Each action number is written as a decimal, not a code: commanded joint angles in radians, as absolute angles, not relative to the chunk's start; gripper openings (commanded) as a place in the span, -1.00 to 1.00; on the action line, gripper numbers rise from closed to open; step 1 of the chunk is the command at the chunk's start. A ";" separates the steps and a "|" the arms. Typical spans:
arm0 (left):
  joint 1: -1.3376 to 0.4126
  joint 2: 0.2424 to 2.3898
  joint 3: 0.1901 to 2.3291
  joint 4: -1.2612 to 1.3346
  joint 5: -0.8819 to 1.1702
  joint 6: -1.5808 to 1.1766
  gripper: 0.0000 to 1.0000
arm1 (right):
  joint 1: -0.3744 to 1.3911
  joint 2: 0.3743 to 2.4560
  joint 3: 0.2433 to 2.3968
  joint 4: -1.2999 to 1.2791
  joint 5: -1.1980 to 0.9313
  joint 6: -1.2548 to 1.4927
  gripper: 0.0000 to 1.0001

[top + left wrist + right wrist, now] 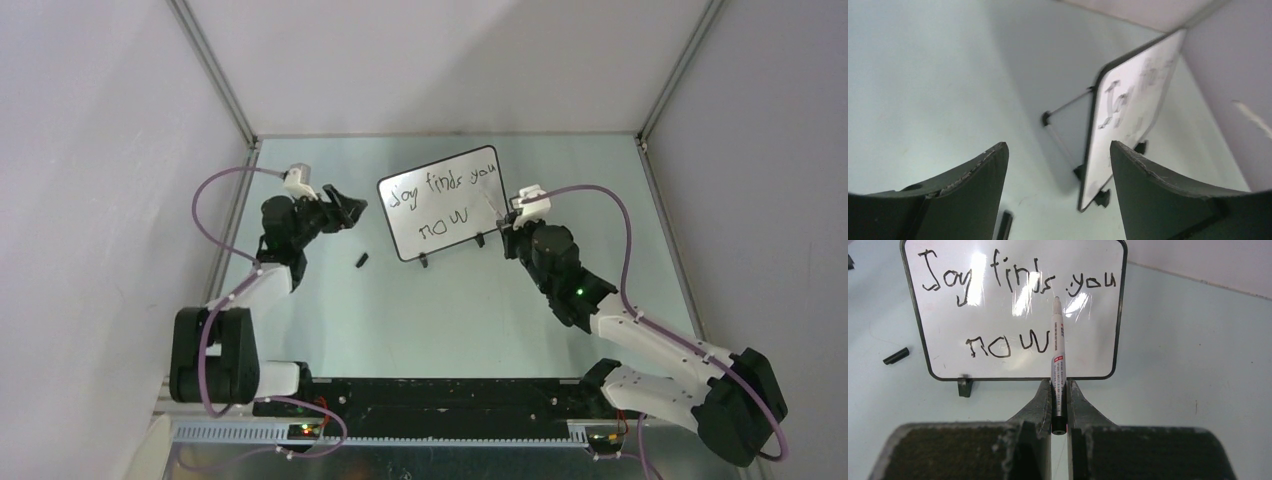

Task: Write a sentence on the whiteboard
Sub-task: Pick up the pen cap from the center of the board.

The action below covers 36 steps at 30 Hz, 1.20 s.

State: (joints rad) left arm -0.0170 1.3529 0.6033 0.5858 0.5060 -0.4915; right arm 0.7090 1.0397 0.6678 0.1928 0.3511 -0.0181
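The whiteboard (455,215) stands tilted on its small black feet at mid-table, and the right wrist view shows the whiteboard (1088,340) head-on. The sentence (440,190) reads "Joy finds you now" in two black lines (1018,285). My right gripper (512,215) is shut on a white marker pen (1058,355), uncapped, whose tip points at the board's upper middle; whether it touches I cannot tell. My left gripper (350,208) hangs open and empty left of the board, which shows edge-on (1098,165) between its fingers (983,175).
A small black pen cap (361,261) lies on the table left of the board's foot, also seen as the cap (896,355) and the cap (1004,225). White walls close in the table at the back and both sides.
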 commanded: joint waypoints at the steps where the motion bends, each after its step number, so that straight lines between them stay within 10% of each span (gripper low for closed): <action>1: -0.079 1.281 0.677 0.081 0.162 -0.315 0.63 | 0.708 0.971 0.639 0.292 0.345 0.017 -1.00; 12: -0.356 1.405 0.900 -0.393 -0.261 -0.157 0.61 | 0.666 0.924 0.611 0.302 0.277 0.078 -1.00; 20: -0.371 1.532 0.935 -0.407 -0.228 -0.140 0.22 | 0.651 0.935 0.611 0.301 0.254 0.092 -1.00; 36: -0.371 1.706 1.054 -0.422 -0.130 -0.068 0.08 | 0.639 0.946 0.611 0.296 0.231 0.092 -1.00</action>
State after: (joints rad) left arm -0.3641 1.6562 0.9859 -0.4110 -0.1883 -0.1226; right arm 0.6449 0.9447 0.6109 0.2604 0.2375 0.0792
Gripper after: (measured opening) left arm 0.557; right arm 0.090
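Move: Nearly under the open left hand lies the black pen cap, about 18 cm down and some 4 cm back. The whiteboard's left foot stands about 15 cm to the right of the cap and level with it; the whiteboard's middle is roughly 20 cm to the hand's right, 5 cm ahead and 10 cm lower. From the pen-holding right hand the cap is some 35 cm left, 3 cm ahead and 23 cm down. Dropping about 14 cm and drawing back some 5 cm, the left hand comes down over the pen cap, overshooting back a little and then easing forward. Its wrist rolls and tips from almost level until the fingers point steeply down, the open fingers narrowing partway without touching the cap. The right hand keeps hold of the pen and lifts it about 2 cm. ##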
